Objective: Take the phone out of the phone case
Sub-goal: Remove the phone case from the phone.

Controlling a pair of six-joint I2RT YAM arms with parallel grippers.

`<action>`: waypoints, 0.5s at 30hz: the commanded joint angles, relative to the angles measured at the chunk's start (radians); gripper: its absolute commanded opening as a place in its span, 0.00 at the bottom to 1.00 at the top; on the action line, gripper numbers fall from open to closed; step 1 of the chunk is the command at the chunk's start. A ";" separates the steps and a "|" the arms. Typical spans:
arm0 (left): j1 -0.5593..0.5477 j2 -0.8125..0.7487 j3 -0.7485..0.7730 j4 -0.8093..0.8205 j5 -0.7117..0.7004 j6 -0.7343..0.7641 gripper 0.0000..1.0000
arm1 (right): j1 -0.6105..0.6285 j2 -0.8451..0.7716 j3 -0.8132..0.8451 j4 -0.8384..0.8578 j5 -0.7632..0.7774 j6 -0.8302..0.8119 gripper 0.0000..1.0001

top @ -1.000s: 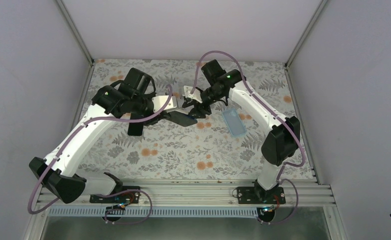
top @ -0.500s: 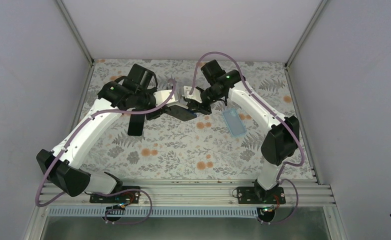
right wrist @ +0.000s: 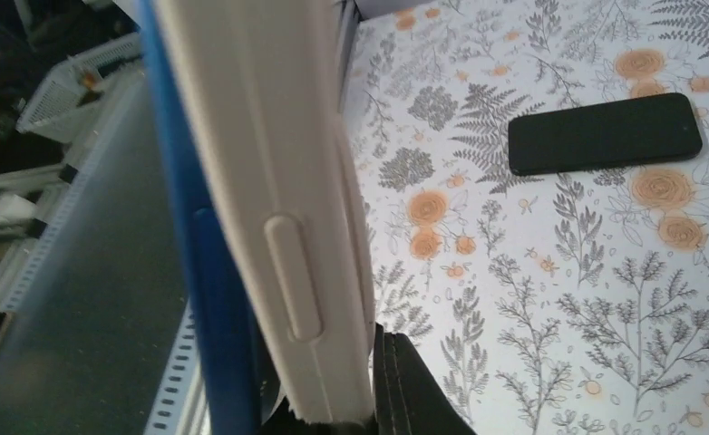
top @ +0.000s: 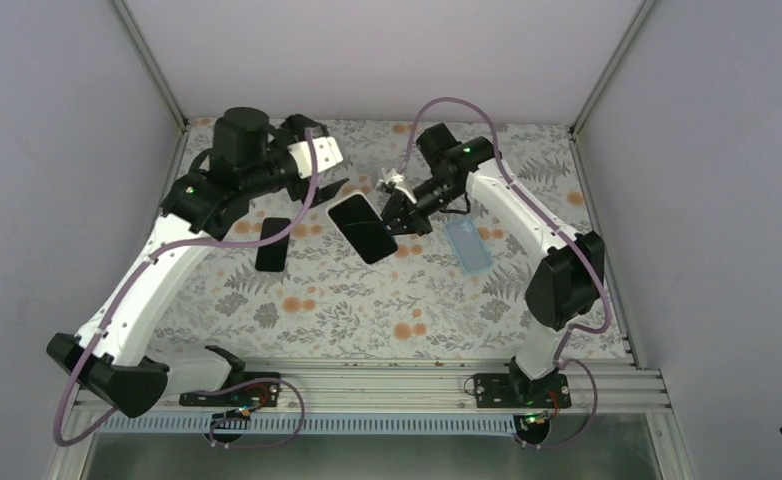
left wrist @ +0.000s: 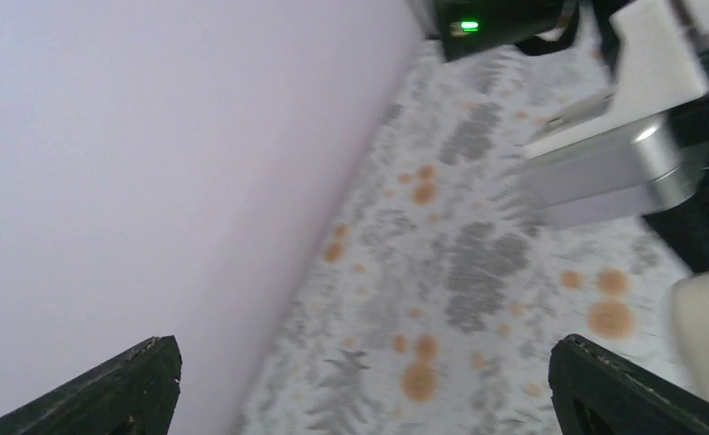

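The phone (top: 361, 228), its black screen facing up, hangs tilted above the table with my right gripper (top: 394, 212) shut on its right end. In the right wrist view my right gripper (right wrist: 337, 403) clamps the phone (right wrist: 278, 199) edge-on, showing its pinkish-beige side and a side button. The phone case (top: 467, 245), an empty light-blue shell, lies flat on the table to the right of that gripper. My left gripper (top: 329, 187) stands open up and to the left of the phone, apart from it. Nothing sits between the left gripper's (left wrist: 360, 381) fingers.
A plain black phone (top: 272, 243) lies flat on the floral table at the left, also visible as the black phone (right wrist: 605, 133) in the right wrist view. The back wall (left wrist: 151, 163) is close to the left gripper. The metal rail (top: 367, 385) runs along the near edge.
My left gripper opened, let go of the phone and rose toward the back wall. The right gripper, having shut on the phone, now holds it alone, screen up.
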 commanded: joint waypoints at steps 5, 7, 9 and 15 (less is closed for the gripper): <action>0.009 -0.117 0.019 0.227 -0.135 0.010 1.00 | -0.147 -0.085 -0.014 0.329 -0.104 0.422 0.03; -0.020 -0.077 0.059 0.245 -0.171 -0.013 1.00 | -0.164 -0.061 0.017 0.411 -0.061 0.517 0.03; -0.051 -0.035 0.080 0.270 -0.236 -0.013 1.00 | -0.168 -0.039 0.053 0.492 0.017 0.629 0.03; -0.181 0.049 0.009 0.425 -0.379 0.068 1.00 | -0.200 0.058 0.220 0.602 0.109 0.812 0.03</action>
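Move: The phone in its pale case is in the right fingers, its middle about 5 cm left, 1 cm ahead and 2 cm above that hand. From the empty left hand it lies roughly 7 cm back, 5 cm right and 10 cm lower. The black phone on the table is some 23 cm left, 5 cm ahead and 35 cm below the left hand; a clear blue case lies about 22 cm right, 12 cm ahead and 24 cm below the right hand. Still pinching the cased phone by its long edge, the right hand sweeps it forward about 13 cm, rising some 5 cm and swinging clockwise roughly 30 degrees. The left hand, wide open and touching nothing, climbs about 10 cm clear of the phone while its fingers tip upward some 20 degrees; it drifts left at first, then swings back right. ##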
